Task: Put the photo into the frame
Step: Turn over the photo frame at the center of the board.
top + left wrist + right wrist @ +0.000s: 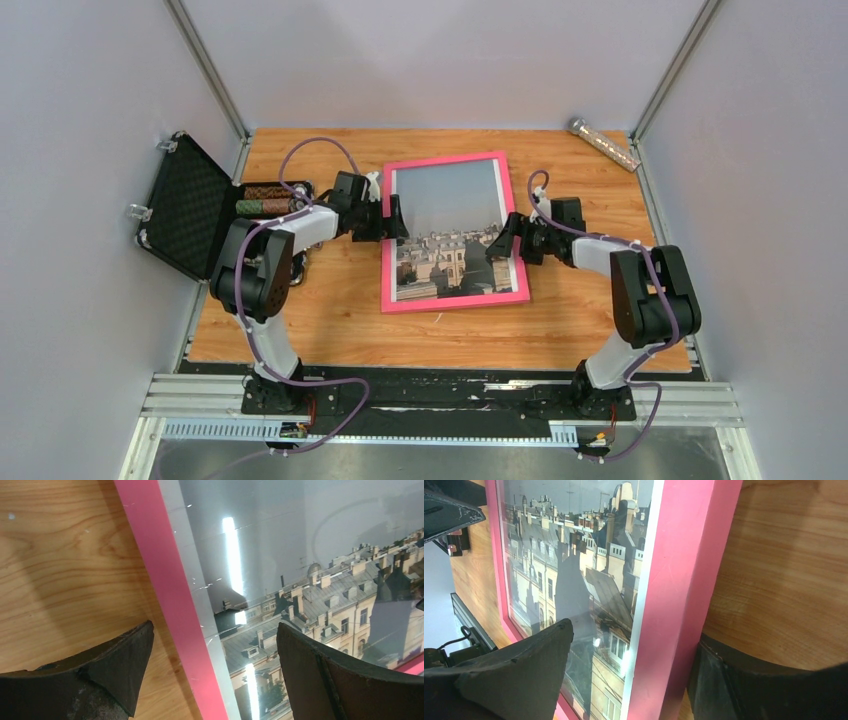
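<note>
The pink frame point(455, 300) lies flat on the wooden table, front side up. The photo point(447, 205) of sky and city rooftops sits inside it behind a reflective pane. My left gripper point(390, 222) is open astride the frame's left rail point(170, 595), one finger point(120, 665) over the wood and the other point(310, 670) over the photo point(320, 590). My right gripper point(508, 240) is open astride the right rail point(684, 580). Its inner finger point(524, 670) hangs over the photo point(574, 555), and its outer finger point(744, 680) sits close against the rail's outer side.
An open black case point(185, 205) stands at the table's left edge, with small rolls beside its lid. A silvery tube point(603, 143) lies at the back right corner. Grey walls close in both sides and the back. A metal rail point(450, 395) runs along the near edge.
</note>
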You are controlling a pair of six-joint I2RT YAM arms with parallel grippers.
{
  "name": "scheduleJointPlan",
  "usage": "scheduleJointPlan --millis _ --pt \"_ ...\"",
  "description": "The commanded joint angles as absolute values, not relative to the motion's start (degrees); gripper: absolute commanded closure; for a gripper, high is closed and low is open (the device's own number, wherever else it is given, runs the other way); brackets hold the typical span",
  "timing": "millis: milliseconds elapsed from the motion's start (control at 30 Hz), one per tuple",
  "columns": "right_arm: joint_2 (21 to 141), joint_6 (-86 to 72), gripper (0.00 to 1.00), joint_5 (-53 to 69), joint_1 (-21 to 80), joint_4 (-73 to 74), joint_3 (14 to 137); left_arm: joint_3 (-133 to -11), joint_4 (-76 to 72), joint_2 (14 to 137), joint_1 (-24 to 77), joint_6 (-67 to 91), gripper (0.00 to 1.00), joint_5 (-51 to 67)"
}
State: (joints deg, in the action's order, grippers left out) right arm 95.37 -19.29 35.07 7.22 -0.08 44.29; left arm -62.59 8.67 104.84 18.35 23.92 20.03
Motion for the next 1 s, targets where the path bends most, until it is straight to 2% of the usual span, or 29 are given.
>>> scheduleJointPlan --millis 0,333,633,967 --pt "93.0 -16.5 0.18 31.5 7.5 -0.3 44.3 -63.1 11.0 102.6 18.4 21.1 0.00 16.6" --pt "87.4 -14.9 0.05 28.7 7.0 -0.2 40.6 -63.1 11.0 103.5 18.4 19.9 0.00 17.1" --pt "83.5 -15.6 0.00 28.6 6.3 -0.7 38.1 -63.4 10.7 104.0 18.5 19.0 0.00 17.7" --pt "77.4 -16.5 0.00 26.7 2.1 -0.9 38.0 -64.4 11.8 100.8 18.3 16.2 0.00 15.3"
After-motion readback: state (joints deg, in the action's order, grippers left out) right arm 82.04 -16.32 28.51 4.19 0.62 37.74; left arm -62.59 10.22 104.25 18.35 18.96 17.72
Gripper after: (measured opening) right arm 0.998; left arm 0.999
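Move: The photo frame lies face up between the hands. From the right hand its middle is some 14 cm left and 7 cm ahead, 2 cm lower; its right bar sits between the spread fingers, about 1 cm right, and its near right corner is 13 cm back and 4 cm right. From the left hand, the frame's middle lies 14 cm right and 4 cm ahead, 2 cm lower, the left bar right between the fingers, the chip case roughly 27 cm left and 1 cm ahead. Off to its right, drawing slightly back and then climbing faster, the right hand comes free of the frame's right bar, about 4 cm sideways and 2.5 cm up. Its fingers spread from mostly to fully open, the outer one leaving the bar's side, while the wrist tips the fingers up some 10 degrees. The left hand stays wide open astride the left bar, easing only about 1 cm left. ##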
